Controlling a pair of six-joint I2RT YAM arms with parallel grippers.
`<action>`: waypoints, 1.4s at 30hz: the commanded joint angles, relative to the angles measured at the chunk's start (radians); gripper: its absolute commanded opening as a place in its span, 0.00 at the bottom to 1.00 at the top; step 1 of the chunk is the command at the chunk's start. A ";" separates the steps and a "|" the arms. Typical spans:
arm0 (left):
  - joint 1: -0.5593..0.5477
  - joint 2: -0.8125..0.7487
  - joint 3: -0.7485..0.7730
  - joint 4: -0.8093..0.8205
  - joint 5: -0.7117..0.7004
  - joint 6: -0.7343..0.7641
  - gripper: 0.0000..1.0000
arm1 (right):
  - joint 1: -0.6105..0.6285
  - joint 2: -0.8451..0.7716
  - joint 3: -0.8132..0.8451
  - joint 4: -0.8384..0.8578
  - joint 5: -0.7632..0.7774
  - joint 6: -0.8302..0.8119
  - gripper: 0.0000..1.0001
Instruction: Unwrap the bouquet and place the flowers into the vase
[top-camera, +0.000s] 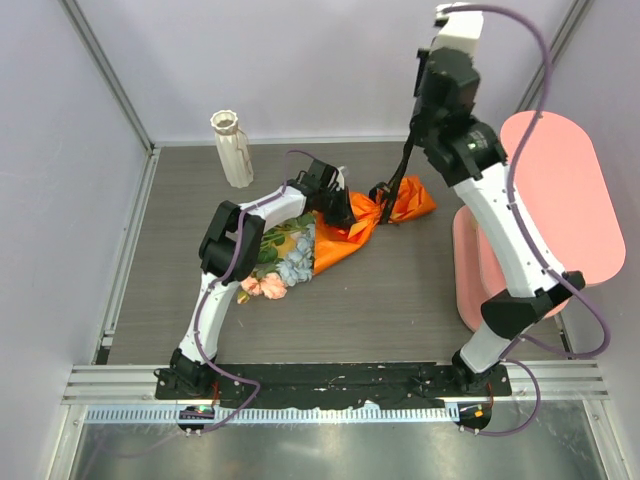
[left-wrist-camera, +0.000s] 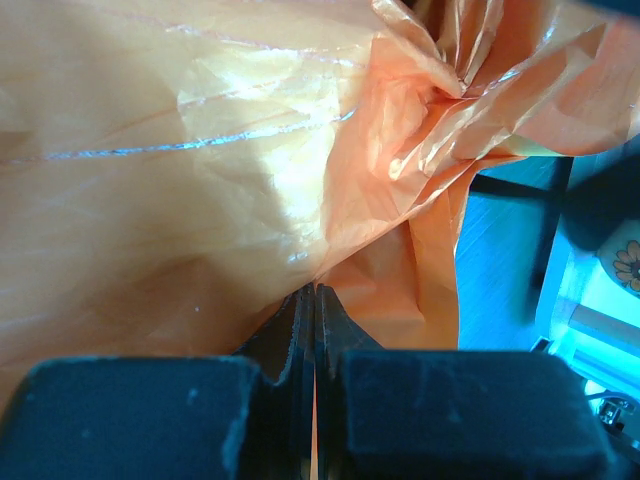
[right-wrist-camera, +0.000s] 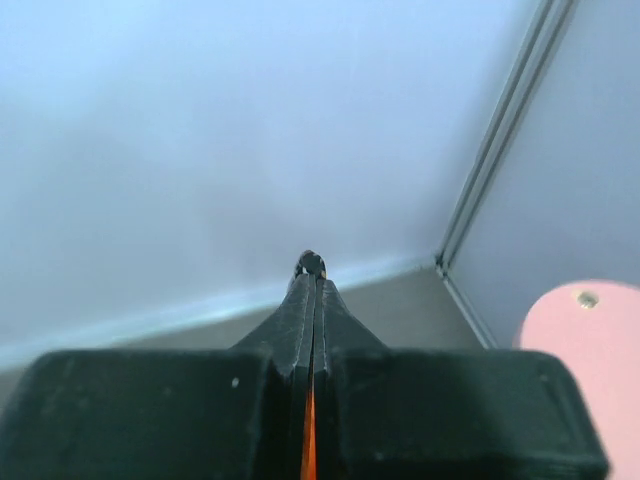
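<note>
The bouquet (top-camera: 330, 240) lies on its side mid-table, its orange paper (top-camera: 352, 236) pointing right and the flowers (top-camera: 281, 262) spilling out to the left. My left gripper (top-camera: 340, 212) is shut on a fold of the orange paper (left-wrist-camera: 230, 170), which fills the left wrist view, the tips (left-wrist-camera: 315, 292) pinching it. My right gripper (top-camera: 413, 142) hangs raised above the cone's tail, shut on the black ribbon (top-camera: 402, 175), which runs taut down to the knot (top-camera: 385, 194). A black bit of ribbon (right-wrist-camera: 311, 263) shows at its closed tips (right-wrist-camera: 312, 278). The cream ribbed vase (top-camera: 232, 150) stands upright at the back left.
A pink oval shelf stand (top-camera: 560, 200) occupies the right side beside the right arm. Enclosure walls ring the table, with a metal rail (top-camera: 330, 380) along the near edge. The right wrist view looks toward the back wall and corner post (right-wrist-camera: 490, 160).
</note>
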 joint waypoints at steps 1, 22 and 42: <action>0.023 0.035 -0.044 -0.058 -0.107 0.034 0.00 | 0.016 0.009 0.227 0.019 0.022 -0.138 0.01; 0.016 0.014 0.027 -0.128 -0.118 0.080 0.00 | 0.064 -0.020 0.539 0.473 -0.523 -0.075 0.01; -0.003 -0.333 0.004 0.014 0.155 0.025 0.39 | 0.064 -0.368 -0.097 -0.022 -0.525 0.173 0.01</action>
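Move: My right hand, already high up and holding the black ribbon, has the bouquet's ribbon tie some 46 cm below it, about 7 cm ahead and 12 cm to its left. The orange wrapper tail lies about 6 cm to the right of that tie, level with it. From my left hand, shut on the wrapper, the tie is roughly 8 cm ahead and 9 cm to the right; the blue flowers are about 10 cm back and 12 cm left. I keep the ribbon pinched in my right hand and pull it quickly up and back, nearly 30 cm higher, away from the bouquet, tipping the fingers up and swinging counter-clockwise some 30 degrees; then I sink about 13 cm, easing a little forward and left. My left hand stays shut on the wrapper at first, then opens by about a third, lets go and lifts off some 8 cm. ##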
